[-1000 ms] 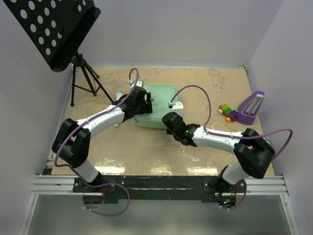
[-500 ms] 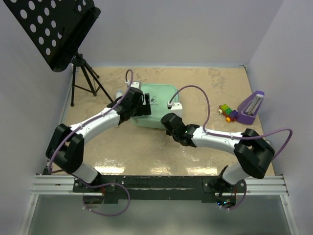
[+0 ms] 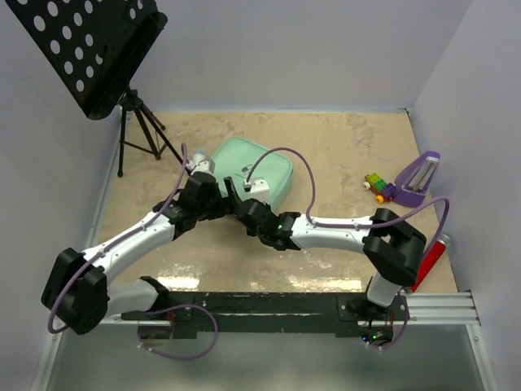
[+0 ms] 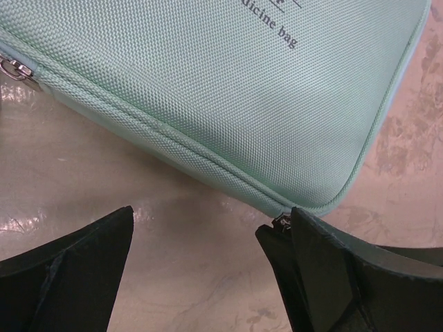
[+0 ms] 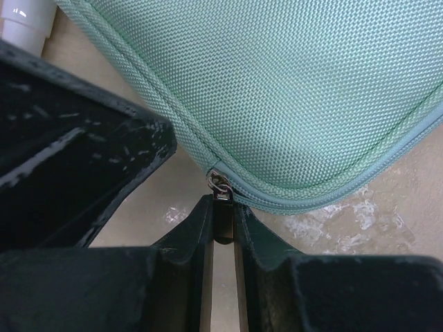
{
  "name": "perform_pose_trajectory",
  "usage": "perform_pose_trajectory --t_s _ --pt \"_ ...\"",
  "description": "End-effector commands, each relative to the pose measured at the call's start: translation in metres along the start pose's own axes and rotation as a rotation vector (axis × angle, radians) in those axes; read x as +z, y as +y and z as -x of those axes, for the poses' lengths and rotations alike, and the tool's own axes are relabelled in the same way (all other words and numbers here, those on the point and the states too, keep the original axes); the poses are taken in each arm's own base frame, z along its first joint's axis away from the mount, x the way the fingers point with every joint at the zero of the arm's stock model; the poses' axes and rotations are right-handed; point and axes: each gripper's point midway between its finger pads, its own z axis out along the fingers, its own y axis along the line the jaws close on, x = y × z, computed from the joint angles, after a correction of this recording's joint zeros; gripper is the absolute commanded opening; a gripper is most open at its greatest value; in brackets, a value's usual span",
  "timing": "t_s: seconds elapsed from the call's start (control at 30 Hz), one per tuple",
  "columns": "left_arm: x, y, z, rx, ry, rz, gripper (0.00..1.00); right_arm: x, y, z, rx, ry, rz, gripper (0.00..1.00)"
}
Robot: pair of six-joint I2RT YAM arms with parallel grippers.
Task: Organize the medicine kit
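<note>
The medicine kit (image 3: 259, 165) is a mint-green fabric case with a zipper, lying turned at an angle on the table middle. My right gripper (image 5: 223, 207) is shut on the small metal zipper pull (image 5: 222, 196) at the kit's near corner (image 5: 277, 90). My left gripper (image 4: 201, 228) stands open just off the kit's near edge (image 4: 208, 83), with only bare table between its fingers. In the top view the two grippers meet at that corner, the left (image 3: 216, 198) beside the right (image 3: 238, 201). In the right wrist view, one left finger (image 5: 76, 152) fills the left side.
A black music stand (image 3: 89, 49) on a tripod (image 3: 140, 134) stands at the back left. A purple wedge (image 3: 419, 177) and coloured toy blocks (image 3: 377, 185) lie at the right. A red object (image 3: 431, 257) sits by the right arm's elbow. A white cylinder (image 5: 24, 17) lies beside the kit.
The kit has turned and slid left. Both grippers have moved left and nearer along its near edge. The left jaws have spread wider and come off the kit.
</note>
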Motion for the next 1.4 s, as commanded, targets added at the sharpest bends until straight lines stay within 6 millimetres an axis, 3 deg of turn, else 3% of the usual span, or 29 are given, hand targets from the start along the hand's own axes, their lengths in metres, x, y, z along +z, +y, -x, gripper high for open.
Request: perform_pose_trajectory --t_s 0.0,0.23,0.6,0.73,0.9,1.0,1.07,1.37 --pt "0.009 -0.003 0.01 -0.044 -0.041 0.007 1.0 -0.007 0.013 0.012 0.046 -0.024 0.037 0.0" --pt "0.035 0.0 0.023 -0.03 -0.048 0.085 0.94 -0.017 -0.017 -0.014 0.035 0.006 0.004 0.0" --pt "0.067 0.022 0.036 -0.021 -0.03 0.195 0.7 -0.035 -0.048 -0.036 0.057 0.042 -0.03 0.0" --pt "0.075 0.025 0.039 -0.016 -0.024 0.196 0.44 -0.04 -0.062 -0.039 0.072 0.047 -0.086 0.0" --pt "0.087 0.026 0.046 -0.007 -0.008 0.193 0.2 -0.046 -0.07 -0.038 0.117 0.046 -0.115 0.0" --pt "0.093 0.028 0.056 -0.011 -0.015 0.188 0.12 -0.05 -0.066 -0.04 0.138 0.064 -0.087 0.0" --pt "0.098 0.03 0.067 -0.012 -0.024 0.191 0.0 -0.055 -0.063 -0.041 0.161 0.076 -0.058 0.0" --pt "0.114 0.035 0.09 -0.014 -0.017 0.179 0.0 -0.06 -0.085 -0.053 0.25 0.115 -0.071 0.0"
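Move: From the left hand, the middle of the medicine bag lies about 11 cm ahead, 6 cm to the right and 6 cm lower; the zip pull held at its near corner is some 4 cm to the right, level fore and aft, and 2 cm lower. The white tube lies about 10 cm ahead and 10 cm to the left, roughly 9 cm below. From the right hand, which already pinches that pull, the bag's middle is some 12 cm ahead and 1 cm to the right, 2 cm down. Sink the open left gripper about 3 cm, then run it forward some 10 cm and a little right, shutting its fingers on the bag's left rim as it goes. Meanwhile draw the right gripper about 6 cm to the right and 4 cm back from the bag, rolling its left side up some 10 degrees, fingers staying shut as the zip pull comes free of them. ##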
